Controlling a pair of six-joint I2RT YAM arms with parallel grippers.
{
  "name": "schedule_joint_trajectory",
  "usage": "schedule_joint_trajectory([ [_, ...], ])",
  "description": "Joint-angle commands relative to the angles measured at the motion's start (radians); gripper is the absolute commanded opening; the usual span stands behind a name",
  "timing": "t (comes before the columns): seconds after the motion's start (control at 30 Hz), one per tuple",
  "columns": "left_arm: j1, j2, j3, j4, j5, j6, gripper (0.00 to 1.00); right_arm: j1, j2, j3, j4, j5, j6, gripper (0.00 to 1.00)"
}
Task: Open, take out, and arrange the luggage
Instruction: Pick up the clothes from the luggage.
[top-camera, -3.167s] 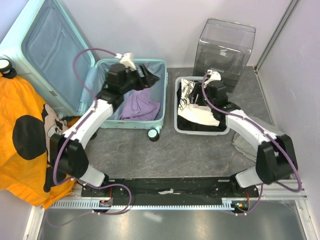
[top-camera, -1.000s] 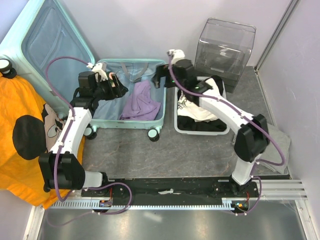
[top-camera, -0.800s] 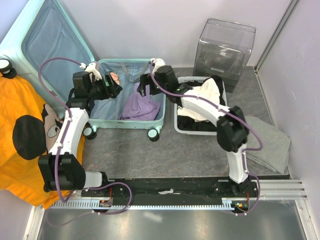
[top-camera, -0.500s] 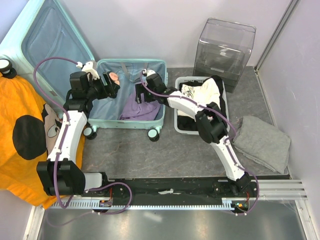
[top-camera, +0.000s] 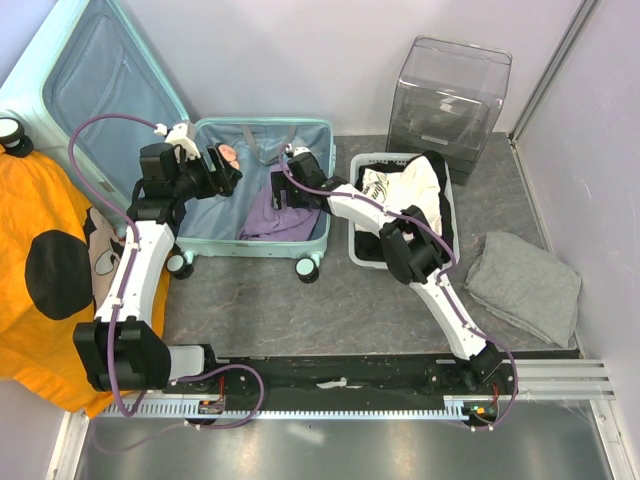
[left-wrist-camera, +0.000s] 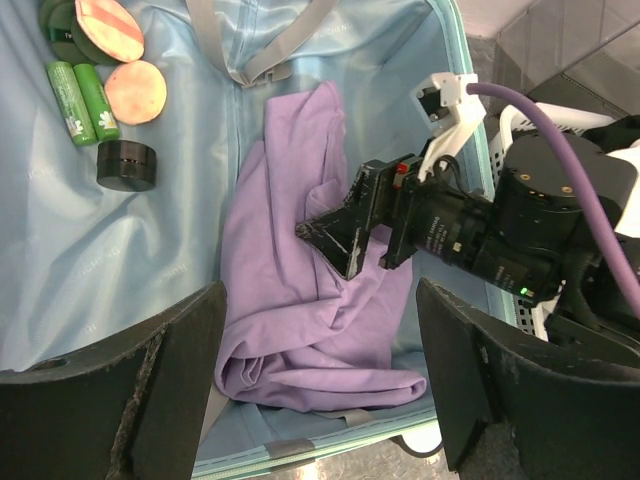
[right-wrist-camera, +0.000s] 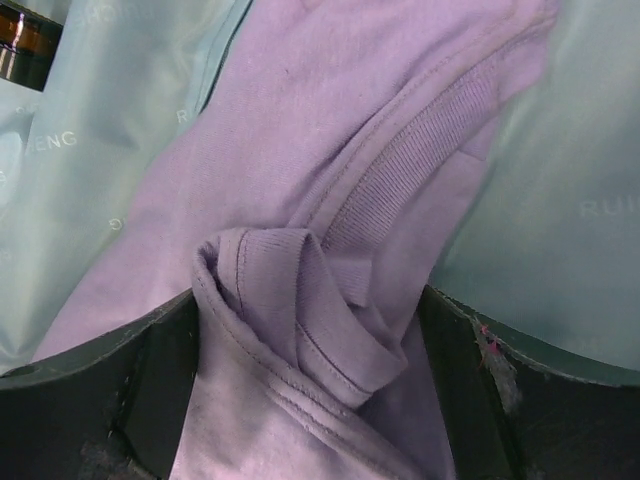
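The mint luggage lies open, its lid leaning at the back left. A crumpled purple garment lies on its pale blue lining. My right gripper reaches into the case, also showing in the left wrist view. It is open low on the garment, its jaws on either side of a raised fold. My left gripper hovers open and empty above the case's left half, looking down on the garment.
Green tubes, pink round pads and a black jar lie in the case's far left corner. A white basket of black and white clothes stands right of the case, a clear box behind it. Grey cloth lies right, orange cloth left.
My right arm has swung left from the basket into the suitcase and down onto the purple garment. My left gripper has drawn back to the case's left side.
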Motion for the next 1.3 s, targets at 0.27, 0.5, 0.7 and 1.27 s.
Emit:
schedule_joint_trajectory([
  [0.27,-0.002,-0.019,0.005,0.025,0.037,0.002,0.83,0.009,-0.003,0.015,0.031,-0.004,0.021,0.56],
  [0.5,0.0,-0.018,-0.001,0.036,0.057,-0.012,0.83,0.007,-0.116,-0.062,0.158,-0.027,0.045,0.03],
  [0.7,0.001,-0.019,-0.004,0.042,0.068,-0.018,0.83,0.004,-0.242,-0.129,0.255,-0.053,0.067,0.0],
  [1.27,0.0,-0.004,-0.024,0.081,0.14,-0.064,0.83,-0.039,-0.561,-0.379,0.347,0.019,0.024,0.0],
])
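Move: The purple clothes lie right under the right hand, their folded ruck standing between its open fingers and their middle about 2 cm back and 2 cm below. Of the neighbours, the black jar is some 13 cm left and 6 cm ahead of this hand, the pink disc about 12 cm left and 10 cm ahead, and the white basket's middle about 28 cm right and 4 cm back. From the left hand, the clothes are roughly 9 cm right, 5 cm ahead and 22 cm below. Staying low over the suitcase floor, the right hand closes its wide-open fingers almost shut and pinches the ruck of purple cloth between them. It then rises away from the floor, slowly at first and then faster, to about 18 cm up, easing some 3 cm to the right near the end, while the wrist tips the fingers up by about 15 degrees and rolls its left side up about as much, the grip kept all the way. ##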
